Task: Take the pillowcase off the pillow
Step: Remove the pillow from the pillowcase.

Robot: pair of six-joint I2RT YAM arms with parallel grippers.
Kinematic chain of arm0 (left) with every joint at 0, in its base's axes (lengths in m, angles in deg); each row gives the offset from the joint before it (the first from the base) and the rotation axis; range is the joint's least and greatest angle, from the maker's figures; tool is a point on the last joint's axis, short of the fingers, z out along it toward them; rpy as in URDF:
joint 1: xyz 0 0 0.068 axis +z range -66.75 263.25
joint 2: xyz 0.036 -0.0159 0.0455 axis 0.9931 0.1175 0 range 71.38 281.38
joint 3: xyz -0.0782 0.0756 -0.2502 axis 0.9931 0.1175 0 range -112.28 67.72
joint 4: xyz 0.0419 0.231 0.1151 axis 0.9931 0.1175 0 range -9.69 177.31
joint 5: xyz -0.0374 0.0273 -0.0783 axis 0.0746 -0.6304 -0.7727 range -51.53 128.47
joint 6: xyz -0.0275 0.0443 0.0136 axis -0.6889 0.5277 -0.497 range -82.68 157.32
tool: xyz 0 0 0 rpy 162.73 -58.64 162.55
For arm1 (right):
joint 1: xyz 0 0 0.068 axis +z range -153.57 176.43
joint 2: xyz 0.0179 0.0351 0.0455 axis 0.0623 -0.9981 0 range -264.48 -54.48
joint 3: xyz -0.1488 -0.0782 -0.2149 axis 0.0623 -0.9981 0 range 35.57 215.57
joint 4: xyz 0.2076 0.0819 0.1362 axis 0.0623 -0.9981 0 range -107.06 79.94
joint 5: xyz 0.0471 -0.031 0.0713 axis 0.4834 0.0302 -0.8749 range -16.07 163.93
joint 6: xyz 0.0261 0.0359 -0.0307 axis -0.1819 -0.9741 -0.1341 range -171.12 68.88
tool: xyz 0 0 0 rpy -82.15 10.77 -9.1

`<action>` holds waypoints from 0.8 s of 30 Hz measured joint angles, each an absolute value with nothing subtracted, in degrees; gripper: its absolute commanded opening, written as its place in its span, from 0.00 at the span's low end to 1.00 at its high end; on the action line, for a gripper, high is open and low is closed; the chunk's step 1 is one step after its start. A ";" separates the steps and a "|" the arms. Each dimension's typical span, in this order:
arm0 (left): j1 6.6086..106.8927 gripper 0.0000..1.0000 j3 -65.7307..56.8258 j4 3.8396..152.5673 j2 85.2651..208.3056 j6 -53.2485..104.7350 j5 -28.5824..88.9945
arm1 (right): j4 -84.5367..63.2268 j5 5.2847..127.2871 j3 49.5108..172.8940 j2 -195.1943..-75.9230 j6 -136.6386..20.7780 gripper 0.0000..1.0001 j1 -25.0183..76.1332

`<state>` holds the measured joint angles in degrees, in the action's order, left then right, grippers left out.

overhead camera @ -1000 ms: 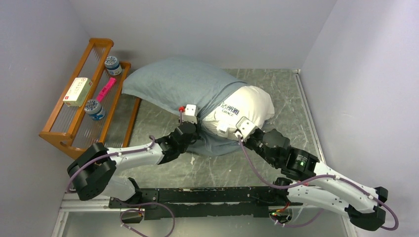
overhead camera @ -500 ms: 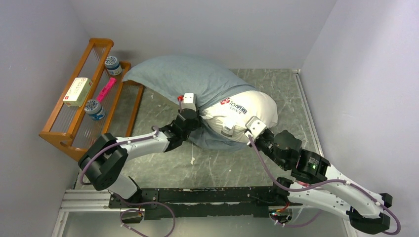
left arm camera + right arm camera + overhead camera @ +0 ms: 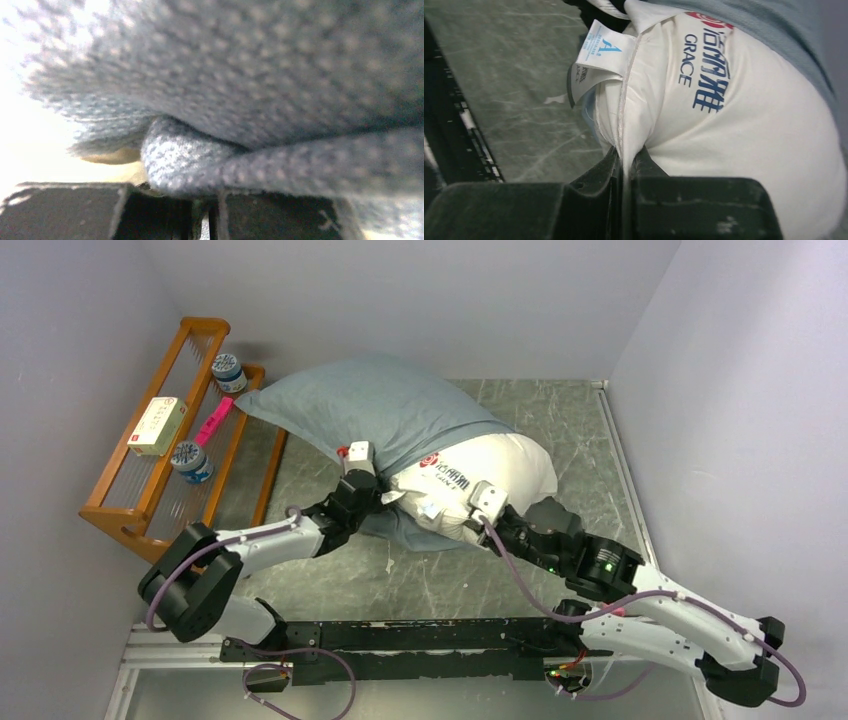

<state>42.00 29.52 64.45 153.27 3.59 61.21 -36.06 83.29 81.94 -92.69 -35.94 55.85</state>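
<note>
The grey-blue pillowcase (image 3: 380, 405) covers the far left part of the white pillow (image 3: 500, 465), whose near right end with red logo and dark lettering is bare. My left gripper (image 3: 380, 502) is at the case's open edge. In the left wrist view its jaws (image 3: 205, 190) stand nearly together, with a rolled fold of pillowcase (image 3: 250, 75) at the tips. My right gripper (image 3: 465, 527) is shut on the pillow's near seam. In the right wrist view the gripper (image 3: 626, 160) pinches the white pillow (image 3: 749, 140) just below its edge tag (image 3: 599, 55).
A wooden rack (image 3: 150, 502) stands at the left, holding two jars (image 3: 228, 370) (image 3: 190, 460), a box (image 3: 158, 425) and a pink item (image 3: 214, 420). The pillowcase's far corner reaches the rack. Walls close in on three sides. A black rail (image 3: 400, 635) runs along the near edge.
Both grippers, the pillow and the case have shifted left. The case's edge has slid further left along the pillow, baring more white around the logo.
</note>
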 measured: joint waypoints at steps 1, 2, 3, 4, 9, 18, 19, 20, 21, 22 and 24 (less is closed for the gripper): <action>42.39 0.22 30.44 65.26 152.22 3.39 61.01 | -35.25 81.46 81.74 -93.70 -36.64 0.12 55.85; 42.69 0.24 31.12 65.81 151.39 3.22 60.90 | -34.75 80.01 81.74 -94.71 -37.27 0.15 55.87; 43.02 0.26 31.88 66.57 150.38 3.15 60.86 | -33.85 78.18 81.76 -96.19 -37.88 0.18 55.85; 43.39 0.27 32.69 67.58 149.09 3.08 60.90 | -33.13 76.78 81.78 -97.61 -38.54 0.21 55.87; 44.68 0.39 35.34 73.08 141.44 3.11 62.15 | -31.27 71.56 83.07 -103.12 -41.68 0.44 55.87; 45.10 0.74 35.40 83.12 126.91 4.00 63.81 | -27.40 61.46 92.01 -110.46 -45.14 0.73 54.52; 45.10 0.76 34.99 84.58 125.99 4.46 63.81 | -26.73 60.21 92.63 -111.03 -45.55 0.75 54.27; 45.10 0.77 34.44 85.94 125.20 5.18 63.77 | -26.24 59.14 93.13 -111.58 -46.06 0.76 53.95; 45.10 0.80 33.72 87.25 124.55 5.97 63.66 | -26.05 58.27 93.54 -112.02 -46.41 0.78 53.64; 45.10 0.82 32.87 88.41 123.91 6.95 63.35 | -25.83 57.52 93.96 -112.56 -46.89 0.79 53.27; 45.19 0.84 30.68 90.09 122.93 9.71 61.82 | -25.39 56.65 94.83 -113.87 -47.96 0.80 51.83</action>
<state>45.19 30.68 90.09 122.93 9.71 61.82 -25.39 56.65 94.83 -113.87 -47.96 51.83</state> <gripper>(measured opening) 0.808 0.782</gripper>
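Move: The right hand holds a raised corner of the white pillow. From it the pillow's printed end lies about 12 cm ahead, 6 cm left and 6 cm lower, the white tag some 4 cm ahead, 7 cm left and 6 cm lower. The left hand is right at a fold of the pillowcase's mouth, 1 cm to its right; the print is about 14 cm to its right, level with it, and the wooden shelf some 20 cm to its left, straight across. Both grips end, the fingers opening wide: the right hand lets go of the pillow corner and swings some 11 cm left, dipping and then rising, turning about 20 degrees counter-clockwise and tipping down over the printed end. The left hand comes free of the pillowcase fold, going left and back, then up, about 8 cm both left and up. ##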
